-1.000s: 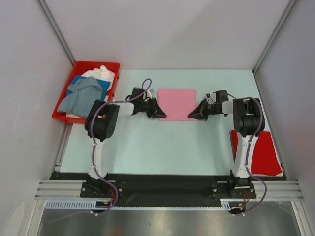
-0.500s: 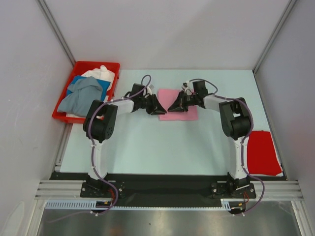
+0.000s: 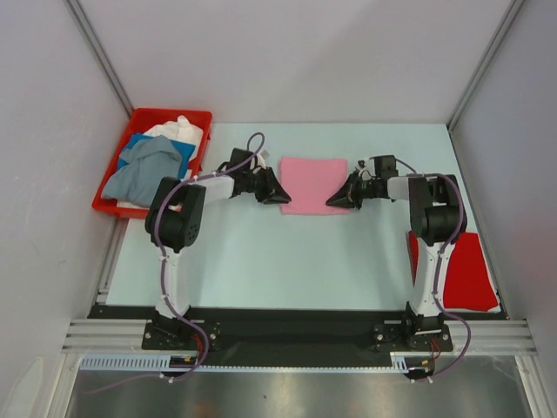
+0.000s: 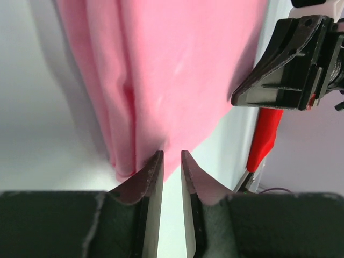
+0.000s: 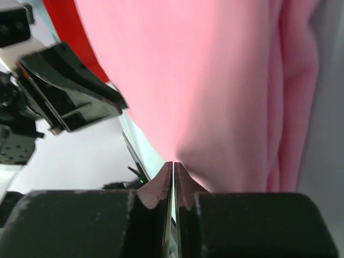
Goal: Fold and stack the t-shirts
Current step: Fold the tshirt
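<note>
A light pink t-shirt (image 3: 313, 183) lies folded flat in the middle of the table. At its left edge my left gripper (image 3: 283, 193) stands slightly open. The left wrist view shows its tips (image 4: 171, 153) at the near corner of the pink cloth (image 4: 177, 70), with cloth and table in the gap. My right gripper (image 3: 332, 202) is shut at the shirt's right edge. Its tips (image 5: 173, 163) touch the pink cloth (image 5: 215, 80), and I cannot tell whether any is pinched. A folded red t-shirt (image 3: 466, 270) lies at the near right.
A red bin (image 3: 193, 117) at the back left holds a grey-blue shirt (image 3: 144, 174), a blue one (image 3: 139, 144) and a white one (image 3: 178, 129). Grey walls close in the table on three sides. The arm bases stand at the near edge.
My right gripper swept left across the pink shirt and has come back to its right edge. The left gripper shifted slightly along the left edge. The shirt's outline looks the same.
</note>
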Robot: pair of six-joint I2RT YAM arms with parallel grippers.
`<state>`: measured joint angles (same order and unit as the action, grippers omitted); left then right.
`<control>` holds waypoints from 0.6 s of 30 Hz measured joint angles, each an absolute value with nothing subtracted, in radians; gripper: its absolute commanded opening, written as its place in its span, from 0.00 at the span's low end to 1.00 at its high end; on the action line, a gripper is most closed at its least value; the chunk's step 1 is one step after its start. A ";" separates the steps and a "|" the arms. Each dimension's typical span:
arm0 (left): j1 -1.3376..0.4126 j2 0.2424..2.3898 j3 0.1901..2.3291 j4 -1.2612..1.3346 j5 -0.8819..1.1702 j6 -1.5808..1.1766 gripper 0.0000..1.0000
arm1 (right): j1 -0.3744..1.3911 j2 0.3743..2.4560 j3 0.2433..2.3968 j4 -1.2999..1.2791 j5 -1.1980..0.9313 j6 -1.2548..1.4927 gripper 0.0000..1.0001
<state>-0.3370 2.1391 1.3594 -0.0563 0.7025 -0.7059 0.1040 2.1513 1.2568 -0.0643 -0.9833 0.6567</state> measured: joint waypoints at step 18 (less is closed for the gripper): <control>-0.286 2.400 1.651 0.015 0.785 -0.805 0.24 | 0.082 2.460 1.594 0.273 -0.983 0.989 0.14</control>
<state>-0.2855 2.4001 1.6508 0.0154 0.7849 -0.8047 0.0822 2.4596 1.5944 0.2729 -0.9829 0.9890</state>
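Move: The pink t-shirt lies folded to a rough square beneath both hands, its near edge some 4 cm behind them. Its middle is about 5 cm ahead and 7 cm to the right of the left hand, 3 cm below; from the right hand about 6 cm ahead, 4 cm left and 3 cm below. The red bin sits around 12 cm ahead and 32 cm left of the left hand; the red cloth lies roughly 29 cm right and 21 cm back from the right hand. Both sets of fingertips, kept nearly shut, come down on the t-shirt's top layer and push it forward, away from its near edge. Left lifts a little while travelling some 7 cm forward, then stays low; right rises about 3 cm, swings slightly left and back, sinks again and reaches about 11 cm forward, its wrist turning some 10 degrees. ##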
